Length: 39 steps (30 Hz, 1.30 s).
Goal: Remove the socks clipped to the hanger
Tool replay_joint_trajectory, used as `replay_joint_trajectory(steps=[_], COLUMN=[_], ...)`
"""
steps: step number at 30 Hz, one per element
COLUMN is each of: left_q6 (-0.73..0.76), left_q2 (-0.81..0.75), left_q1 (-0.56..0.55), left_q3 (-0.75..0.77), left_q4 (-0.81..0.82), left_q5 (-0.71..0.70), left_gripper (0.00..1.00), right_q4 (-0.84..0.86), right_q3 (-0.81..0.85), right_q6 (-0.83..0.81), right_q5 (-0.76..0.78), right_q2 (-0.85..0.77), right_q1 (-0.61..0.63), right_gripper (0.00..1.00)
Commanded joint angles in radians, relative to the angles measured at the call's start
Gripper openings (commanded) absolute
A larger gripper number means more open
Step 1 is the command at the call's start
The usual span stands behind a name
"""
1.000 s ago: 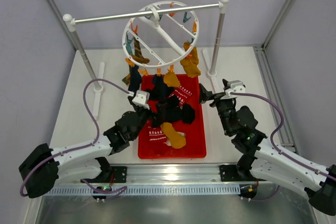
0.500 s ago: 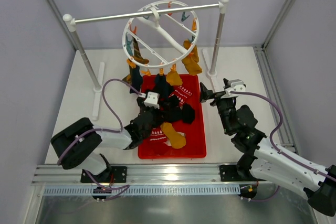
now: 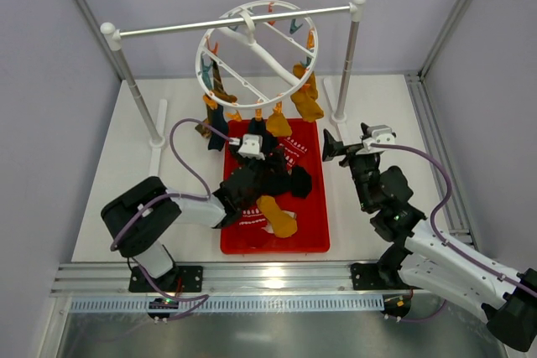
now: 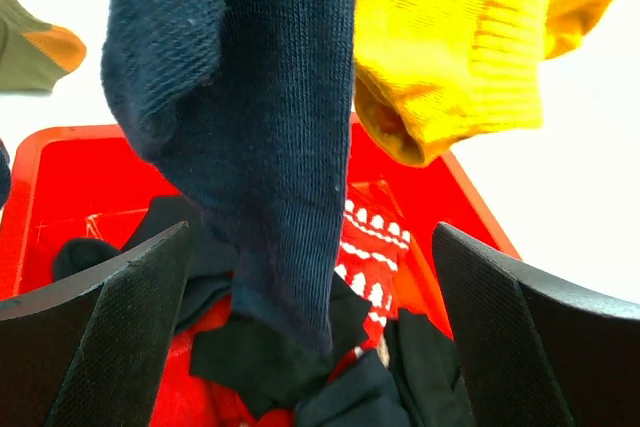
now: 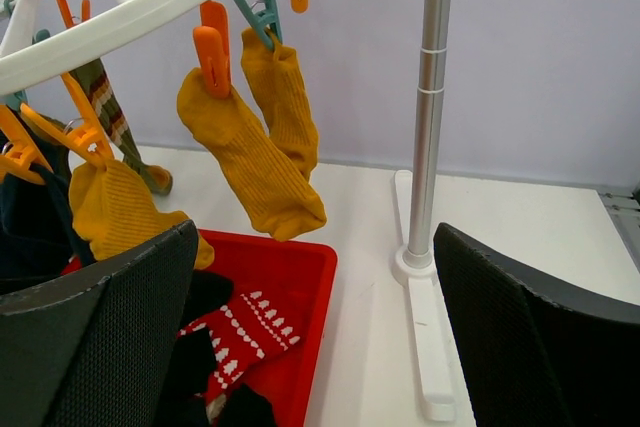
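Note:
The white hanger ring (image 3: 256, 49) hangs from the silver bar, also in the right wrist view (image 5: 120, 12). Mustard socks (image 3: 305, 103) (image 5: 250, 159), a navy sock (image 3: 216, 128) and an olive striped sock (image 5: 108, 112) are clipped to its rim. In the left wrist view a navy sock (image 4: 250, 127) hangs straight ahead between my open fingers, with a mustard sock (image 4: 470, 47) to its right. My left gripper (image 3: 258, 135) (image 4: 315, 332) is open and empty over the tray's far end. My right gripper (image 3: 330, 148) (image 5: 315, 337) is open and empty, right of the tray, facing the mustard socks.
A red tray (image 3: 312, 232) (image 5: 295, 272) under the hanger holds loose black, navy, mustard and red patterned socks (image 4: 375, 242). The bar stands on two white-capped posts, the right one (image 3: 351, 56) (image 5: 432, 97) with a white foot (image 5: 425, 332) near my right gripper.
My left arm has swung from the tray's left side forward over the tray, up to the hanging navy sock. The right gripper has lifted slightly. The socks have swayed a little.

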Motion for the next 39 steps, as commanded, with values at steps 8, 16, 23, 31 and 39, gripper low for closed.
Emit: replay_joint_trajectory(steps=[8, 16, 23, 31, 39], left_q6=[0.023, 0.061, 0.073, 0.026, -0.014], left_q2=[0.114, 0.155, 0.071, -0.082, -0.323], left_q1=[-0.004, -0.005, -0.016, -0.022, -0.022], left_q3=[0.029, -0.045, -0.177, -0.283, -0.323], left_q4=[0.132, 0.327, 0.448, 0.406, 0.194], left_q5=[-0.120, -0.091, -0.055, 0.052, 0.113], left_gripper=[0.86, 0.00, 0.00, 0.00, 0.00], right_q4=[0.049, 0.042, 0.064, 0.085, 0.137], right_q3=[-0.018, 0.001, 0.013, 0.022, 0.079], right_q6=[0.033, 0.027, 0.018, 0.027, 0.070], right_q5=[-0.078, -0.129, -0.207, -0.466, -0.831], right_q2=[-0.020, 0.024, 0.075, 0.100, 0.219], right_q1=[-0.006, -0.004, -0.004, -0.004, -0.004], right_gripper=[1.00, 1.00, 1.00, 0.99, 1.00])
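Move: The navy sock hangs from its clip right in front of the left hand, its middle about 4 cm ahead, 1 cm left and 4 cm up. A yellow sock hangs some 5 cm to the right of it, 2 cm farther out; another navy sock hangs about 12 cm to its left. From the right hand the navy sock lies roughly 4 cm ahead, 15 cm left and 10 cm below, the yellow one 10 cm left. Left hand pinches the navy sock, tugging down, then back and up; right swings 12 cm left towards it. ##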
